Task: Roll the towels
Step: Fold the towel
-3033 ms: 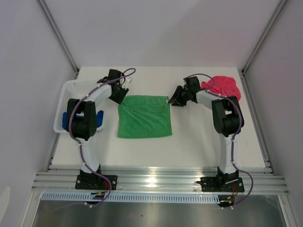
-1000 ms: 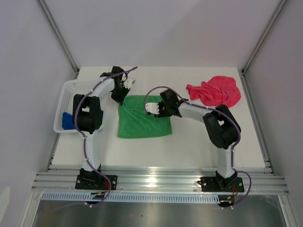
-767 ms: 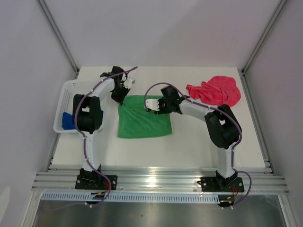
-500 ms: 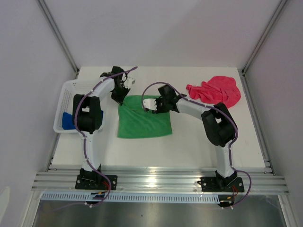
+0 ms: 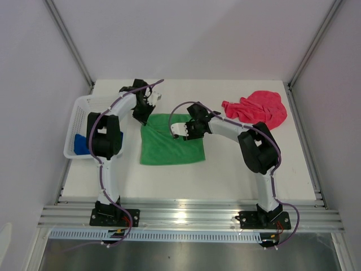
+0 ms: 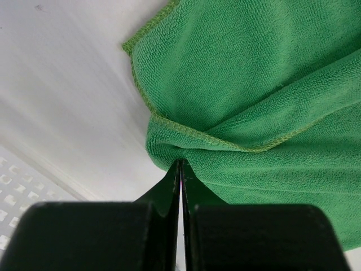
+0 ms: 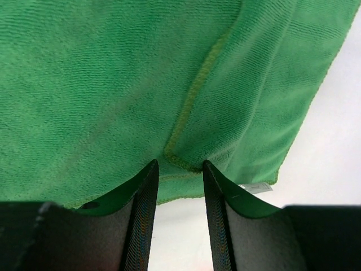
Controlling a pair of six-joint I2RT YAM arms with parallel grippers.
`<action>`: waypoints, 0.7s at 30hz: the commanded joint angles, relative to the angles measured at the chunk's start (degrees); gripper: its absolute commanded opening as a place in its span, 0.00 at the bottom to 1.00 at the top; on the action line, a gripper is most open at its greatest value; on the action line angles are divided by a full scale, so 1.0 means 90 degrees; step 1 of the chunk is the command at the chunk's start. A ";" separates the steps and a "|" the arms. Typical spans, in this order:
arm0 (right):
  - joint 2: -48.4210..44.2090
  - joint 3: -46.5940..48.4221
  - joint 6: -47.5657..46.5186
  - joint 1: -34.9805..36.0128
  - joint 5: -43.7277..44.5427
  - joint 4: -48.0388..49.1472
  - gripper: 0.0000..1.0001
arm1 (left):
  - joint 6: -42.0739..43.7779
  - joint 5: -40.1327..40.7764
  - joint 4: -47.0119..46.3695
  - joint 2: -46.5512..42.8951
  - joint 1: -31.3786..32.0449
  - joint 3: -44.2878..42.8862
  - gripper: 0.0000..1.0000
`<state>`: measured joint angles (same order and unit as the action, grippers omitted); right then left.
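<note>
The green towel [image 5: 169,148] lies flat mid-table, its far edge partly folded over. My left gripper [image 5: 142,117] is at the towel's far-left corner. In the left wrist view the left gripper [image 6: 180,164] is shut on a bunched fold of the green towel [image 6: 254,84]. My right gripper [image 5: 179,131] rests on the right part of the towel. In the right wrist view the right gripper [image 7: 179,165] stands open, with the folded-over corner of the green towel [image 7: 84,84] at its tips. The pink-red towel [image 5: 256,110] lies crumpled at the far right. The blue towel [image 5: 80,144] sits in the basket.
A white mesh basket [image 5: 76,113] stands at the table's left edge, beside the left arm. The green towel's white label [image 7: 252,187] pokes out at its edge. Grey walls close in the table on both sides and at the back.
The right arm has swung left from the green towel's far-right corner onto its right part, and shifted slightly in the last second. The left gripper has stayed at the far-left corner.
</note>
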<state>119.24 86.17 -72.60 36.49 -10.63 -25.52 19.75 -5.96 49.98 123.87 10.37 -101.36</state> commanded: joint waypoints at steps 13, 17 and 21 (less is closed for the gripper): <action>0.0081 0.0396 -0.0196 0.0155 0.0331 0.0257 0.28 | 0.0042 -0.0090 -0.0153 -0.0112 0.0029 -0.0066 0.01; 0.0169 0.0581 -0.0001 0.0067 0.0439 0.0150 0.11 | 0.0042 -0.0100 -0.0152 -0.0150 0.0029 -0.0066 0.01; 0.0150 0.0582 0.0068 -0.0002 0.0342 0.0013 0.07 | 0.0052 -0.0129 -0.0162 -0.0209 0.0029 -0.0056 0.01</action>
<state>119.90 89.32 -72.84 37.10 -7.79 -24.82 19.77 -6.22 49.67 123.87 10.37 -101.36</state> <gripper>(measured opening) 0.070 0.008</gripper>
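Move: The green towel's folded-over flap has its right corner just between the right gripper's open pads, level with them and about 1 cm below. The towel's far right corner, with the tag, lies some 7 cm ahead of the right hand and 2 cm to its right; the red towel is about 28 cm right and 11 cm ahead. From the left hand, the flap corner lies some 18 cm right and 4 cm back. Hold the left gripper still, shut on the towel's left side. Ease the right gripper a touch back and left over the flap corner, then close its fingers from nearly half open to almost shut, pinching the hem while drawing it forward and up, each by about 2 cm, towards the tagged corner. ##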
